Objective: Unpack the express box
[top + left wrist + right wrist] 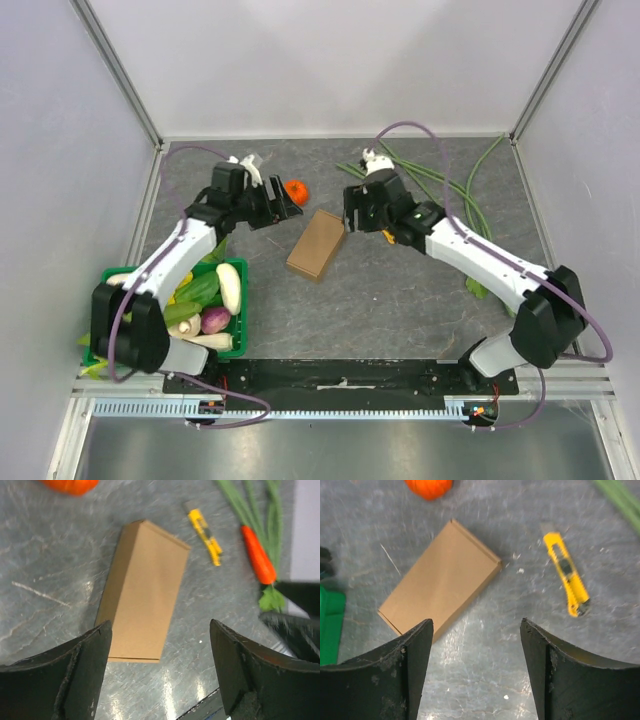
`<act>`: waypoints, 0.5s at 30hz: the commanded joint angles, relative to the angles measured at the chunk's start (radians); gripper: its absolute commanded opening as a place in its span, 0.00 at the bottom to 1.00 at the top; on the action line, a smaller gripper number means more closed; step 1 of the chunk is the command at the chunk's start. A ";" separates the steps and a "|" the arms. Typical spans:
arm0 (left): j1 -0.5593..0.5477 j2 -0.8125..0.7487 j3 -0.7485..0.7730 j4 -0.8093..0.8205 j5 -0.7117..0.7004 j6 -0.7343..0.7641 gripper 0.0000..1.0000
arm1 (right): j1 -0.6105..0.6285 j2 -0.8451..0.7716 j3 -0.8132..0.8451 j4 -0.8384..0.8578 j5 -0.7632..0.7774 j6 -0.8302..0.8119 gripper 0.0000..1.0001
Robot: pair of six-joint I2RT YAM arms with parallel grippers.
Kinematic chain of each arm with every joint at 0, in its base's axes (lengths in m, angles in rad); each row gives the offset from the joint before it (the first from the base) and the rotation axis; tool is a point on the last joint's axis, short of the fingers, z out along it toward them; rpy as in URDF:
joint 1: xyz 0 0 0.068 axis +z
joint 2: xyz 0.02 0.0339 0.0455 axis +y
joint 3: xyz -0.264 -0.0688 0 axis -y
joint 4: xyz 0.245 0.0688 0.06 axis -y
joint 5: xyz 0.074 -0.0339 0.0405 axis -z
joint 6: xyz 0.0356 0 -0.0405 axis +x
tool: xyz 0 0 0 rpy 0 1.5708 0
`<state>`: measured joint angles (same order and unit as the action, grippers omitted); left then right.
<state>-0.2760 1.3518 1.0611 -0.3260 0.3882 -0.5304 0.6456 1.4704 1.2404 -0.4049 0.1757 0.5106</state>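
The express box (315, 245) is a flat brown cardboard carton lying closed on the grey tabletop between the two arms. In the left wrist view the box (142, 590) lies just beyond my left gripper (160, 625), whose jaws stand wide apart and empty. In the right wrist view the box (440, 582) is ahead and to the left of my right gripper (476, 622), also open with nothing in it. From above, the left gripper (287, 205) hovers off the box's far-left corner and the right gripper (353, 212) off its far-right corner.
A yellow utility knife (566, 575) lies right of the box. A small pumpkin sits beyond it. A carrot (257, 555) lies near the knife. A green crate (240, 300) of vegetables stands at the near left. Long green beans (445, 185) sprawl at the back right.
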 commanded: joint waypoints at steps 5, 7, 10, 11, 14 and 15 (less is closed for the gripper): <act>-0.112 0.222 0.037 -0.001 -0.221 -0.181 0.81 | 0.109 0.094 -0.085 -0.008 0.102 0.083 0.36; -0.135 0.260 0.042 -0.004 -0.250 -0.181 0.80 | 0.114 0.102 -0.101 -0.012 0.108 0.089 0.33; -0.150 0.293 0.031 0.010 -0.288 -0.175 0.80 | 0.114 0.105 -0.125 -0.012 0.114 0.092 0.32; -0.153 0.302 0.025 0.015 -0.278 -0.172 0.80 | 0.114 0.110 -0.134 -0.012 0.116 0.091 0.32; -0.167 0.319 -0.003 0.056 -0.240 -0.161 0.80 | 0.114 0.125 -0.145 -0.011 0.130 0.091 0.32; -0.173 0.319 -0.010 0.064 -0.227 -0.160 0.80 | 0.114 0.129 -0.147 -0.011 0.130 0.094 0.32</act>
<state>-0.4347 1.6600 1.0622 -0.3332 0.1593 -0.6697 0.7593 1.5837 1.1038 -0.4274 0.2661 0.5850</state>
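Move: The flat brown box lies below both my hands. From my left hand it is about 5 cm to the right, 2 cm back and some 18 cm down; from my right hand it is level ahead, roughly 10 cm to the left and 18 cm down. The tomato sits about 13 cm beyond the box and 5 cm left of it; the yellow cutter lies some 16 cm right of the box and 3 cm farther out. I drop both hands quickly towards the box from either side, easing off near the end. My left hand sinks about 12 cm with a small drift right, its wide-open fingers tipping nearly 20 degrees further down above the box. My right hand goes down 10 cm and back some 4 cm, tipping down slightly as its fingers close from wide to about a third open on nothing. ##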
